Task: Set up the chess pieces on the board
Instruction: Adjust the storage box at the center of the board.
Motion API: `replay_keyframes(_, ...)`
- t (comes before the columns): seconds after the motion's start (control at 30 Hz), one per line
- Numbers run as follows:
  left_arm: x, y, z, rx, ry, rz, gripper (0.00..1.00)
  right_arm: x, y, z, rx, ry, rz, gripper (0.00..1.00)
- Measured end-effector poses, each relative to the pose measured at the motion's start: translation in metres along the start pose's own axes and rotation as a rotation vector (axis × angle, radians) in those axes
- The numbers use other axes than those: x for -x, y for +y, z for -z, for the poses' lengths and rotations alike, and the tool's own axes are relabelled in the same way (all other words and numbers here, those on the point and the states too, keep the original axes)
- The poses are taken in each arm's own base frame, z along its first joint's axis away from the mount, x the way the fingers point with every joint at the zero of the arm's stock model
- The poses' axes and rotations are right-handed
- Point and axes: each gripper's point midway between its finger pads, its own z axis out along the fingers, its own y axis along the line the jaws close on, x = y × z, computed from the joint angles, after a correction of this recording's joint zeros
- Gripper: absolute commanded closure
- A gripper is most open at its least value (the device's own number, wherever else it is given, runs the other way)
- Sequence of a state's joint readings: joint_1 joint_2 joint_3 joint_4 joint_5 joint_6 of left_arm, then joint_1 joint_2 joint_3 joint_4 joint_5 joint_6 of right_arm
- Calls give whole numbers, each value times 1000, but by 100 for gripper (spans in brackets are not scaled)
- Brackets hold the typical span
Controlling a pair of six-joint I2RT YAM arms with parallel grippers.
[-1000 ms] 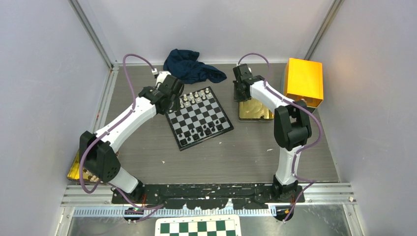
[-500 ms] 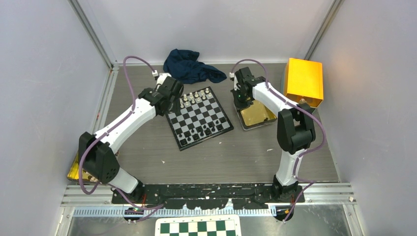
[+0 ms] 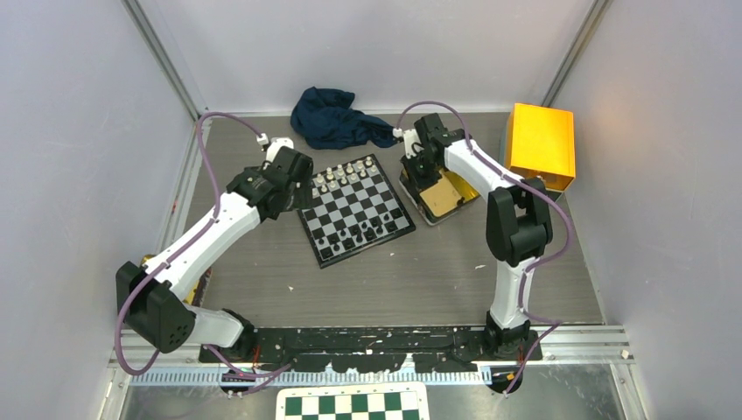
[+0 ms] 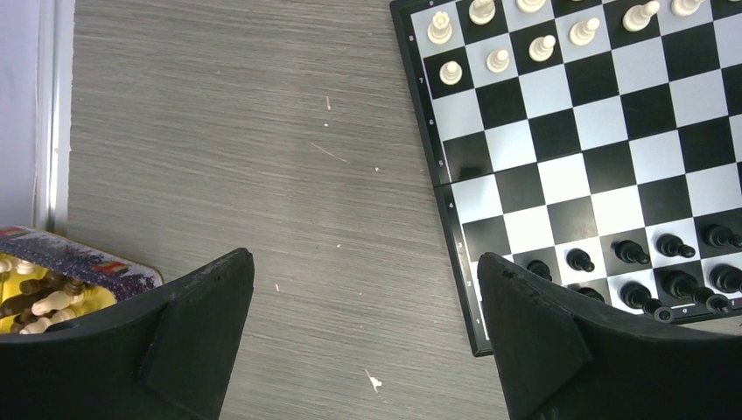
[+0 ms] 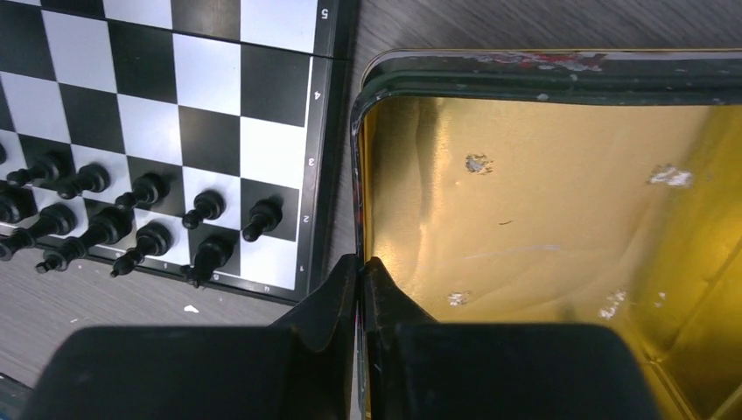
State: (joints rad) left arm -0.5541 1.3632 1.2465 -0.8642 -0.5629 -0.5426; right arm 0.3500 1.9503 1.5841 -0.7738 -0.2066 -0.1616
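The board (image 3: 354,210) lies mid-table, with white chess pieces (image 3: 341,175) on its far rows and black chess pieces (image 3: 352,234) on its near rows. My left gripper (image 4: 363,289) hangs open over bare table just left of the board (image 4: 604,166), nothing between its fingers. At the board's right edge (image 5: 219,96), my right gripper (image 5: 360,262) is shut on the side wall of a gold tin (image 5: 542,201), one finger inside and one outside. The tin (image 3: 442,197) looks empty inside. Black pieces (image 5: 144,219) stand close beside it.
A second tin holding loose pieces (image 4: 52,293) sits by the left wall. A dark blue cloth (image 3: 337,118) lies at the back and an orange box (image 3: 541,144) at the back right. A green-and-white checkered board (image 3: 353,404) lies in front of the arm bases.
My right gripper has dragged the gold tin leftwards and turned it against the board's right edge. My left gripper has drawn back from the board's far left corner to the table beside it.
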Motion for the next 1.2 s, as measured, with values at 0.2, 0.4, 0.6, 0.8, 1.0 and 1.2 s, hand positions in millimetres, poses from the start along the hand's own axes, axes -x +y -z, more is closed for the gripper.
replay_keyframes(0.2,-7,0,-3,-3,10,-4,0,-5,-6,-15,1,51,40,81)
replay_keyframes(0.4,-11,0,-7,-2,12,-5,0,-12,-13,-21,-26,83,58,67)
replay_keyframes(0.6,-9,-2,-8,-6,5,1,0,-11,-21,-23,-70,77,55,55)
replay_keyframes(0.8,-7,-2,-4,-20,-3,17,0,-11,-19,-15,-97,37,-26,50)
replay_keyframes(1.0,-5,-2,5,-48,-15,49,0,20,-8,33,-123,-118,-95,50)
replay_keyframes(1.2,-9,2,9,-57,-18,53,0,35,-9,73,-189,-233,-187,51)
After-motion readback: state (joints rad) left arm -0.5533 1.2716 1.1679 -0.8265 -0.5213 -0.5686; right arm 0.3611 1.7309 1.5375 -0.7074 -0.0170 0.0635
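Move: The right fingers still pinch the left rim of the gold storage box; its middle lies about 6 cm to the right, 2 cm ahead and 3 cm below. The chessboard's middle is some 15 cm to that hand's left and 3 cm back, the dark cloth about 16 cm left and 18 cm ahead. From the left hand, the box lies about 33 cm right, 5 cm ahead and 15 cm below. Right hand sinks about 3 cm, opens its fingers halfway off the box rim, then rises some 11 cm. ##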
